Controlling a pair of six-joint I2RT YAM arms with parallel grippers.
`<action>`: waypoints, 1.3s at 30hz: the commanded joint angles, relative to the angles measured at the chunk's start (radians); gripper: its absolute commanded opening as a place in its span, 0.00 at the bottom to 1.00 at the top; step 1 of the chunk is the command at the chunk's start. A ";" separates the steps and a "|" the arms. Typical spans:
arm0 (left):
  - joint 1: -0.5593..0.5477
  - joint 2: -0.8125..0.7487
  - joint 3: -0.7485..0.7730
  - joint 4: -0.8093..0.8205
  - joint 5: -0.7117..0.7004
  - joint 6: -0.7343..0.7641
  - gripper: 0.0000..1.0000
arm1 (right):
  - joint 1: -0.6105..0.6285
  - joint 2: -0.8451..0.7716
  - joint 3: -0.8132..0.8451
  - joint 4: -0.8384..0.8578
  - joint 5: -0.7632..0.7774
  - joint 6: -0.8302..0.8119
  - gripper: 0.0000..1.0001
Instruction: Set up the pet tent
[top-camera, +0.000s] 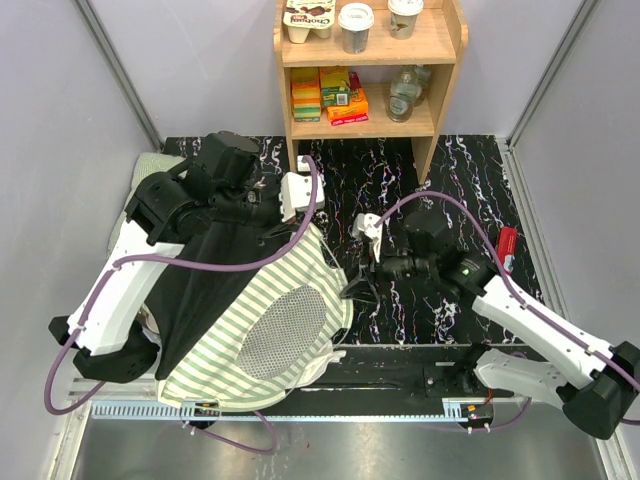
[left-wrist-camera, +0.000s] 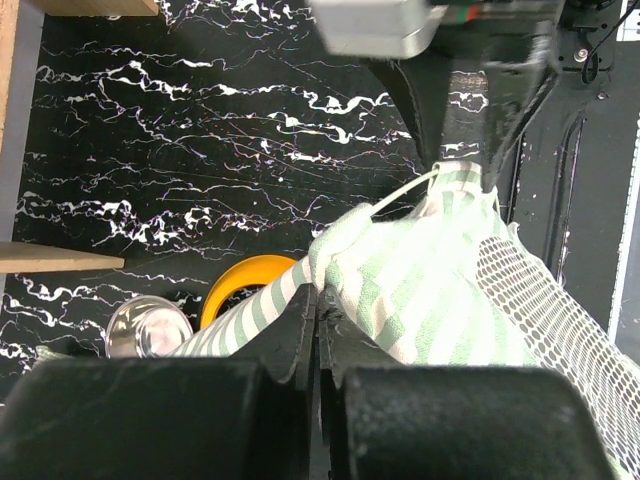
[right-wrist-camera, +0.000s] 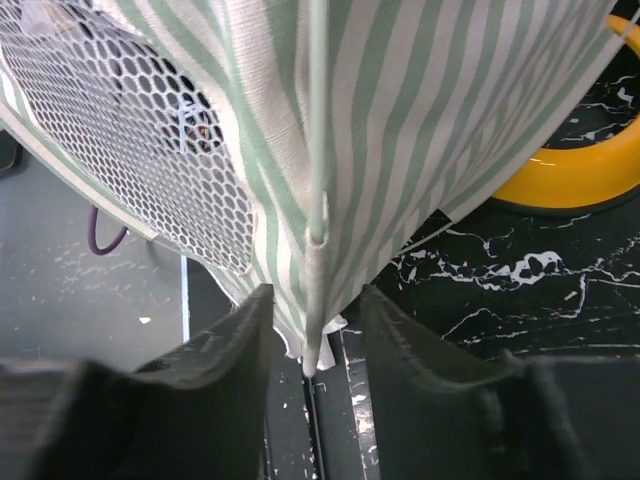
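Observation:
The pet tent (top-camera: 255, 330), striped sage-green and white with an oval mesh panel (top-camera: 285, 330), lies draped at the left with its dark underside (top-camera: 205, 290) turned up. My left gripper (left-wrist-camera: 318, 300) is shut on a fold of striped fabric at the tent's raised far edge. My right gripper (right-wrist-camera: 312, 310) is at the tent's right corner (top-camera: 345, 290), which hangs with a thin white pole tip (right-wrist-camera: 312, 350) between the jaws. The fingers (right-wrist-camera: 240, 330) stand apart on either side of that corner, with a gap on the right. From the left wrist view, the right gripper (left-wrist-camera: 465, 110) shows above the fabric.
A yellow bowl holder (right-wrist-camera: 570, 170) and a metal bowl (left-wrist-camera: 150, 325) sit beside and partly under the tent. A wooden shelf (top-camera: 365, 125) with boxes, cups and jars stands at the back. A red object (top-camera: 507, 243) lies at the right. A green cushion (top-camera: 150, 165) peeks out at the back left.

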 joint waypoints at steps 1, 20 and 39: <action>0.004 -0.022 0.018 -0.082 -0.020 0.019 0.00 | -0.002 0.069 0.047 0.091 -0.073 0.078 0.38; -0.046 0.044 0.243 -0.104 -0.021 0.040 0.27 | 0.012 0.166 0.194 -0.111 0.017 -0.106 0.00; -0.112 0.056 0.395 -0.014 -0.104 0.073 0.68 | 0.024 0.120 0.326 -0.110 0.309 -0.241 0.00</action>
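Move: The sleeved pole end at the tent's near right-hand corner sits almost between the right fingers, some 2 cm to the left and 1 cm ahead and below. From that hand the mesh window's middle lies about 8 cm back and 14 cm left, a little lower; the orange ring is on the table some 7 cm ahead and 20 cm left. The left hand still grips the tent's top corner; the pole end lies roughly 6 cm back, 9 cm right and 11 cm below it. Leftward and slightly down by about 2 cm, the right hand slips its half-open fingers over the sleeved pole end and shuts them, pinching it, then eases forward some 3 cm with it, rolling slightly. The left hand first rises still shut on the top corner, then opens, lets go and continues up, about 7 cm in all, its wrist turning some 15 degrees. ##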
